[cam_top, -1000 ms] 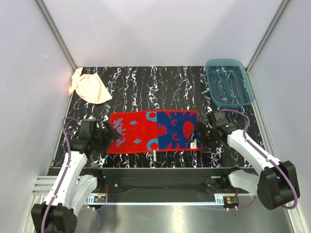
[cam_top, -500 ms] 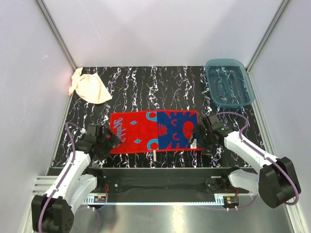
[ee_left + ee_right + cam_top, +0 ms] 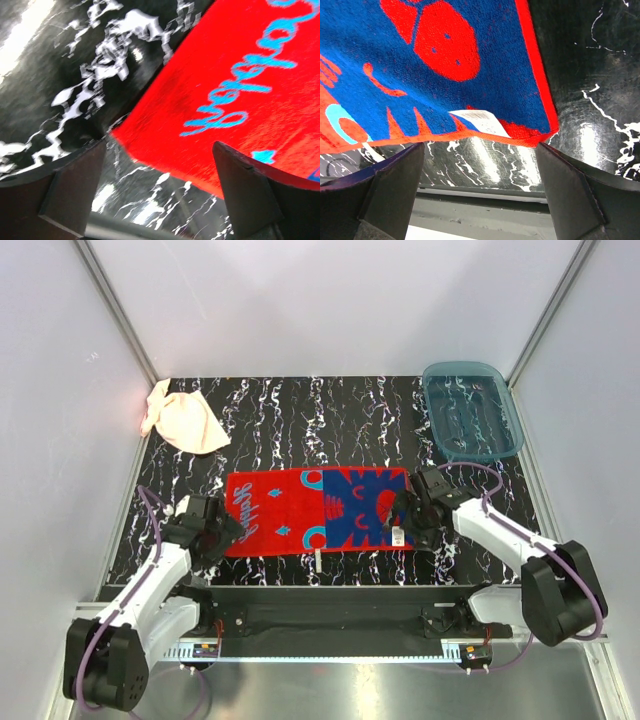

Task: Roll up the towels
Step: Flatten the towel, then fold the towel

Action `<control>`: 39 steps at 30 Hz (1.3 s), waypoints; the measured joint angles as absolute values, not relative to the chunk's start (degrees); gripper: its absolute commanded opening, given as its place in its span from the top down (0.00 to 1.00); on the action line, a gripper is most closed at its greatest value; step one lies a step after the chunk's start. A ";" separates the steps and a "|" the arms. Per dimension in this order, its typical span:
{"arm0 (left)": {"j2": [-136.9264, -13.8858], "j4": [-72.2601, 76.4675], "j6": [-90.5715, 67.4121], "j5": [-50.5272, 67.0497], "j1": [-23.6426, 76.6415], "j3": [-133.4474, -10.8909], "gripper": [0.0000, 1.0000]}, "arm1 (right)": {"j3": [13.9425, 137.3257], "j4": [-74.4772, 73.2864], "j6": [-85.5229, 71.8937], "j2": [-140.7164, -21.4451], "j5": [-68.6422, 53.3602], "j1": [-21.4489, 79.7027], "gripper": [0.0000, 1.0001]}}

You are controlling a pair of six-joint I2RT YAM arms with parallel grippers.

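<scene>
The blue and red towel (image 3: 318,510) lies flat and unrolled in the middle of the black marbled table, red half to the left, blue half to the right. My left gripper (image 3: 224,534) stands open at its near left corner. In the left wrist view the red cloth (image 3: 240,90) fills the upper right, and its corner lies just ahead of the open gripper (image 3: 160,200). My right gripper (image 3: 402,524) is open at the near right corner. In the right wrist view the hem and a white label (image 3: 480,122) lie just ahead of the open gripper (image 3: 480,200). The peach towel (image 3: 183,422) sits crumpled at the back left.
A translucent blue tray (image 3: 470,412) stands at the back right corner. White walls close in the table on three sides. A black rail (image 3: 320,595) runs along the near edge, close below both grippers.
The left gripper has come nearer and settled at the towel's near left corner. The right gripper has stayed at the near right corner. The towels have not moved.
</scene>
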State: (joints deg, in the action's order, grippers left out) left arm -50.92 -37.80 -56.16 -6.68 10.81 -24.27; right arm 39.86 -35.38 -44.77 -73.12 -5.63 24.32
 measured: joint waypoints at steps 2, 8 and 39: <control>-51.29 -35.64 -56.55 -6.66 10.81 -23.75 0.36 | 39.53 -34.96 -44.97 -72.55 -5.56 24.10 0.00; -52.18 -32.91 -56.25 -6.68 10.81 -22.48 0.88 | 36.45 -34.98 -47.20 -66.43 -4.23 21.78 0.00; -47.72 -35.00 -51.99 -7.38 10.20 -23.18 0.97 | 27.90 -28.49 -56.60 -66.26 -1.67 20.88 1.00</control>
State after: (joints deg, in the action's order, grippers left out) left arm -47.72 -35.00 -51.99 -7.38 10.20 -23.18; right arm 27.90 -28.49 -56.60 -66.26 -1.67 20.88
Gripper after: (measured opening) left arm 0.074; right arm 0.102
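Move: The towel's near left corner lies about 2 cm left of the left hand and 1 cm below it. The towel's blue lettering starts farther in, some 10 cm ahead and 3 cm right of that hand. For the right hand, the towel's near right corner lies roughly 2 cm back, 3 cm right and 3 cm down. The towel's white label is about 1 cm ahead and 1 cm left of the right hand, 3 cm below. Sliding right about 2 cm past the label, the right hand then dips some 3.5 cm while drawing back, turns about 15 degrees clockwise and shuts gradually on the near right corner, easing forward and right again. The left hand closes quickly on the near left corner with a 1 cm nudge forward, then keeps the pinch almost in place, rising slightly. ##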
